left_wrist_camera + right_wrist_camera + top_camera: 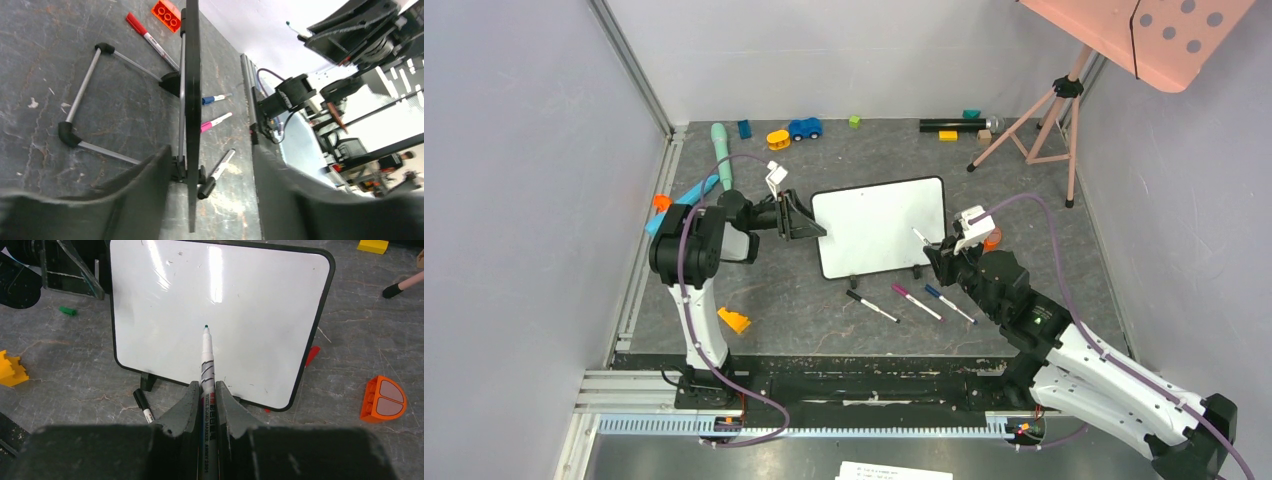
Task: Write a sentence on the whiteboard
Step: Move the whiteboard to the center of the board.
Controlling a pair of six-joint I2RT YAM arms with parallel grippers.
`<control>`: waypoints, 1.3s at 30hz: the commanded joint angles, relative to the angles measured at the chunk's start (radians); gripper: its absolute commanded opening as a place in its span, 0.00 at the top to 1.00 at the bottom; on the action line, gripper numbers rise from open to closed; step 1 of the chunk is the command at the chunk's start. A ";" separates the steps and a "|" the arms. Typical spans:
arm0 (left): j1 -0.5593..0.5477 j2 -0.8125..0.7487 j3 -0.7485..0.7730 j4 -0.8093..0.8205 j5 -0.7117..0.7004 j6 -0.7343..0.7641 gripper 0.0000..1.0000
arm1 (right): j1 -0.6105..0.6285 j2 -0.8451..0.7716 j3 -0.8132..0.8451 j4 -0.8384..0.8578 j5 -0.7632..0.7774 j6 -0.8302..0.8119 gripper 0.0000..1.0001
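The whiteboard [879, 225] stands tilted on its little feet in the middle of the table, its white face [215, 300] bare; no sentence is in view. My left gripper [809, 225] straddles the board's left edge [192, 100]. It is open [211, 150], and both fingers stand off the thin black frame. My right gripper [939, 250] is at the board's lower right corner and is shut [207, 385] on a white marker [206, 355]. The marker's green tip points at the board's middle, well short of the surface.
Black [871, 306], pink [916, 302] and blue [949, 304] markers lie in front of the board. An orange block [733, 320] sits near left, an orange half-round piece [382, 399] right of the board. Toys line the back wall; a pink tripod [1044, 120] carries a dotted panel [1144, 35].
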State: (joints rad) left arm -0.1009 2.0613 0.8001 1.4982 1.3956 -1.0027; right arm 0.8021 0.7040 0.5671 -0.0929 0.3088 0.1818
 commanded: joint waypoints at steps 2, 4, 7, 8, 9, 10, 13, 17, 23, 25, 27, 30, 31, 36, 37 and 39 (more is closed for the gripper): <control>0.003 -0.027 0.067 0.059 0.050 -0.086 0.06 | -0.001 -0.005 0.033 0.014 0.021 -0.014 1.00; 0.003 -0.024 0.073 0.060 0.051 -0.088 0.02 | -0.001 -0.008 0.033 0.010 0.025 -0.014 1.00; 0.004 -0.026 0.073 0.059 0.048 -0.083 0.02 | -0.001 -0.012 0.032 0.007 0.028 -0.013 1.00; 0.004 -0.030 0.069 0.059 0.049 -0.079 0.02 | -0.001 -0.013 0.031 0.007 0.029 -0.013 1.00; 0.004 -0.034 0.066 0.059 0.051 -0.078 0.01 | -0.001 -0.012 0.031 0.007 0.029 -0.012 1.00; 0.007 -0.042 0.058 0.059 0.050 -0.070 0.02 | -0.001 -0.011 0.031 0.007 0.029 -0.012 1.00; 0.021 -0.072 0.033 0.059 0.043 -0.048 0.01 | -0.001 -0.007 0.036 0.005 0.027 -0.011 1.00; 0.036 -0.075 0.053 0.059 0.058 -0.070 0.00 | -0.002 -0.005 0.041 0.001 0.030 -0.012 1.00; 0.048 -0.103 0.057 0.059 0.116 -0.058 0.00 | -0.002 -0.005 0.049 -0.004 0.036 -0.018 1.00; 0.073 -0.118 0.042 0.059 0.093 -0.050 0.00 | -0.001 -0.002 0.053 -0.004 0.036 -0.019 1.00; 0.114 -0.141 0.014 0.059 0.066 -0.032 0.00 | -0.002 0.001 0.057 -0.003 0.032 -0.021 1.00; 0.195 -0.188 -0.046 0.059 0.009 0.018 0.00 | -0.002 0.010 0.065 -0.002 0.027 -0.024 1.00; 0.216 -0.200 -0.067 0.059 -0.008 0.031 0.00 | -0.001 0.012 0.066 -0.001 0.025 -0.025 1.00; 0.296 -0.298 -0.199 0.059 -0.094 0.118 0.00 | -0.001 0.024 0.073 0.012 0.009 -0.026 1.00; 0.304 -0.317 -0.226 0.058 -0.107 0.138 0.00 | -0.001 0.026 0.074 0.014 0.002 -0.024 1.00; 0.322 -0.365 -0.267 0.033 -0.128 0.178 0.00 | -0.001 0.034 0.079 0.021 -0.007 -0.025 1.00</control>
State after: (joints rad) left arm 0.2028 1.8011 0.5987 1.4910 1.3304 -0.9562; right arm 0.8021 0.7269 0.5926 -0.1207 0.3161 0.1669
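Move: At the left hand's fingers is the whiteboard's left edge; the board's middle is about 14 cm to this hand's right, level with it in reach and height. The black marker lies some 13 cm back, 11 cm right and 11 cm below, and the green cap roughly 18 cm left, 3 cm back and 12 cm below. From the right hand, which holds the green marker, the board's middle is about 8 cm ahead, 12 cm left and 8 cm lower. Spreading its already parting fingers to fully open around the whiteboard's left edge, the left hand frees the board, creeps up a little, then speeds off to the left, away from it. It covers roughly 10 cm leftward and 4 cm up, the wrist swinging some 20 degrees counter-clockwise late on. The right hand stays put and keeps its pinch on the green marker. ##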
